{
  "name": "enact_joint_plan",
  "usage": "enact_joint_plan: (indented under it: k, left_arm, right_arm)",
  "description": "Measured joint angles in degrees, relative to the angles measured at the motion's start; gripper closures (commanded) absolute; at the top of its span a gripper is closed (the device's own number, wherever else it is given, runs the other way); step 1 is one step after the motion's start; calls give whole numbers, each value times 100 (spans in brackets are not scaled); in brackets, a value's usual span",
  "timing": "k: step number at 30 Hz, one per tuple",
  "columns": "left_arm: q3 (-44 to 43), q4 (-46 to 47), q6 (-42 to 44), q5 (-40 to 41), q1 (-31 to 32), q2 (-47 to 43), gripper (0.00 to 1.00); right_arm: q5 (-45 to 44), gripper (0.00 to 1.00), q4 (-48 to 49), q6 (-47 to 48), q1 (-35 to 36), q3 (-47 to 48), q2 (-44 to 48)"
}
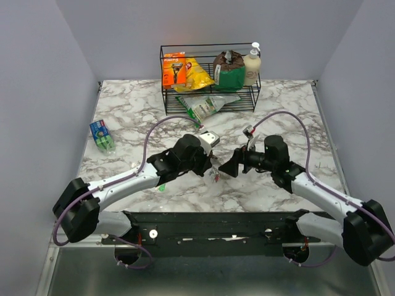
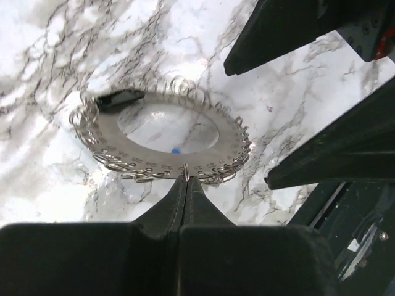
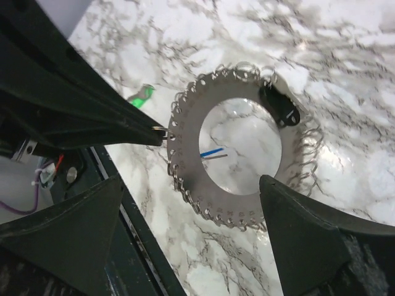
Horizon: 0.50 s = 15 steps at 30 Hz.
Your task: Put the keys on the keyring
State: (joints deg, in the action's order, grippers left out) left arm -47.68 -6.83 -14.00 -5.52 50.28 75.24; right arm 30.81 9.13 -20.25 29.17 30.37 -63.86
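The keyring (image 2: 111,140) is a flat silver ring-shaped disc fringed with many small wire loops, held tilted above the marble. My left gripper (image 2: 186,180) is shut on one small loop at its near rim. In the right wrist view the keyring (image 3: 185,120) hangs between my open right gripper's (image 3: 191,182) fingers, which do not touch it. A blue-headed key (image 3: 210,152) shows through the disc's hole, lying on the table. A green-headed key (image 3: 142,95) lies beyond the left fingers. A small dark oval clip (image 3: 279,105) sits on the disc's far rim. Both grippers meet at mid-table in the top view (image 1: 217,168).
A black wire rack (image 1: 210,92) with packets and a bottle stands at the back. A snack bag (image 1: 207,105) lies in front of it. A blue-green pack (image 1: 102,135) lies at the left. A small white box (image 1: 210,137) sits on the left gripper.
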Motion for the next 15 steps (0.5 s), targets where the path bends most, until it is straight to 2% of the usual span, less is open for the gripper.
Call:
enact_joint_plan:
  k: [10,15]
  left_arm:
    - [-415,-505,481,-931,4,-542,100]
    - [-437,-608,831,-1517,9,-1003,100]
  right_arm:
    - [739,0,188,527,0,-151,1513]
    - [1220,3,188,632,0,-133,1777]
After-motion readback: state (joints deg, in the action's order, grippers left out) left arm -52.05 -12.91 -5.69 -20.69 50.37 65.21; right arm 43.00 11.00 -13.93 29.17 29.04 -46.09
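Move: The keyring is already pinched at its rim in the left fingers; its middle lies about 3 cm ahead, 2 cm to the right and 3 cm below the left hand, and some 3 cm ahead, 2 cm left and 3 cm below the open right hand. Its black tag sits about 4 cm farther out than that middle; the blue key hangs some 5 cm under it, 2 cm nearer the base. The green key lies 7 cm back, 18 cm left and 13 cm below the left hand. Keep the left fingers shut on the keyring's small wire loop and lift it about 8 cm while drawing it back some 4 or 5, turning the wrist clockwise. Carry the right gripper along, empty and wide open, some 9 cm up and 5 cm back beside the keyring, raising its fingertips by about 20 degrees until they point nearly level to the left. ##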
